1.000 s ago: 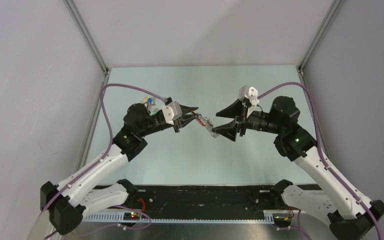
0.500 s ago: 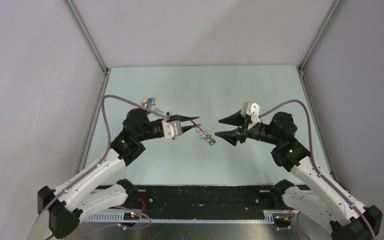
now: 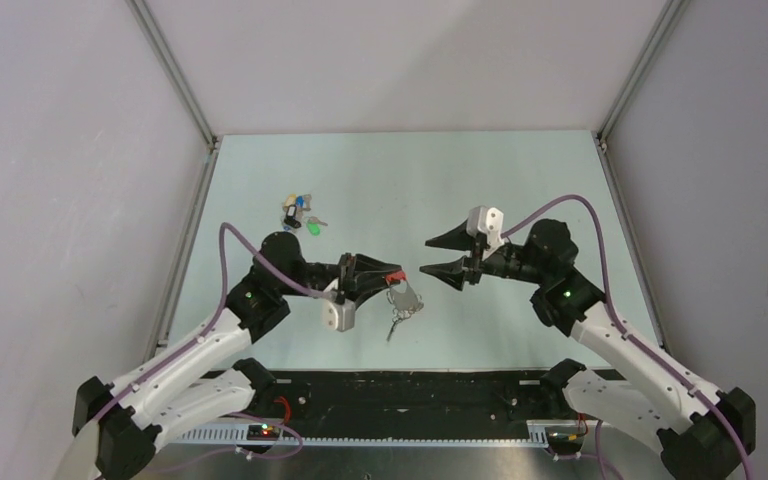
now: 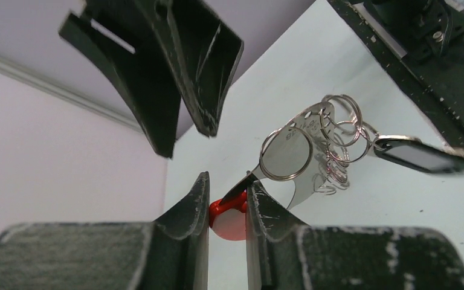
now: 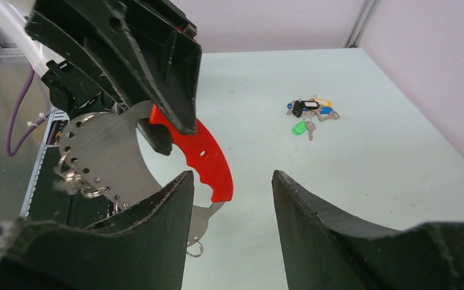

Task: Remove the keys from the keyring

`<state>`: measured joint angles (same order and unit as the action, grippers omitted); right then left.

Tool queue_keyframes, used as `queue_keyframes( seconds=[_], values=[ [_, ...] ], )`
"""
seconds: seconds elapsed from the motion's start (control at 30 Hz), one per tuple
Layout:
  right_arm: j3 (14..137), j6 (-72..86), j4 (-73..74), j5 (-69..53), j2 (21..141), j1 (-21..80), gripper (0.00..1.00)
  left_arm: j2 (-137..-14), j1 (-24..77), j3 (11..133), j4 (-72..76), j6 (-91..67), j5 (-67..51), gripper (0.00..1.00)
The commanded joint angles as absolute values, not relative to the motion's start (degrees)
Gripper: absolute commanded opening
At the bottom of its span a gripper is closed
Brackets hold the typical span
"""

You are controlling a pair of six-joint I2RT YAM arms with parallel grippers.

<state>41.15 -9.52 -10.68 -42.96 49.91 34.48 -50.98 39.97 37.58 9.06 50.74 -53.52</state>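
Note:
The keyring is a red curved grip on a silver perforated plate strung with wire rings. My left gripper is shut on its red end and holds it above the table; in the left wrist view the red end sits between the fingertips. One black-headed key hangs from the rings. My right gripper is open and empty just right of the keyring. In the right wrist view the red grip lies before the left fingertip. Loose coloured-headed keys lie at the back left.
The loose keys also show in the right wrist view, on the pale green table. Grey enclosure walls stand left, right and behind. A black strip runs along the table's near edge between the arm bases.
My left gripper has moved nearer and rolled over, so the rings and key now hang below it. My right gripper has shifted slightly left, still open. The loose keys are uncovered.

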Motion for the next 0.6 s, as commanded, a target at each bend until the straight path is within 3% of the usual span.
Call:
queue_keyframes(
  seconds=[0.0,0.57],
  values=[
    [41.94,-9.64,-16.24,-43.55,52.97,36.28,0.55,-47.35,40.32,36.97,11.01,61.68,-56.75,0.0],
    [44.02,-14.27,-22.06,-39.8,64.44,46.86,0.58,-44.7,40.34,37.2,10.72,65.07,-63.03,0.0]
  ],
)
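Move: The right hand, empty and pointing left, has the keyring's red strip about 7 cm to its left, 1 cm back and roughly 5 cm below. The metal plate hangs some 3 cm behind that strip, 3 cm to its right and 2 cm lower; the black-tagged key dangles about 9 cm back, 6 cm left and 10 cm below the right hand. From the left hand, still pinching the strip, the open right gripper is about 7 cm right, 1 cm ahead and 5 cm up. With the red strip still pinched, the left hand draws back about 3 cm and lifts some 2 cm, rolling about 15 degrees so the plate's rear side tips down. The right hand reaches left about 6 cm while sinking 4 cm and easing a little back, turning slightly counter-clockwise, to bring its open fingers around the strip beside the left fingertips; they haven't closed. ##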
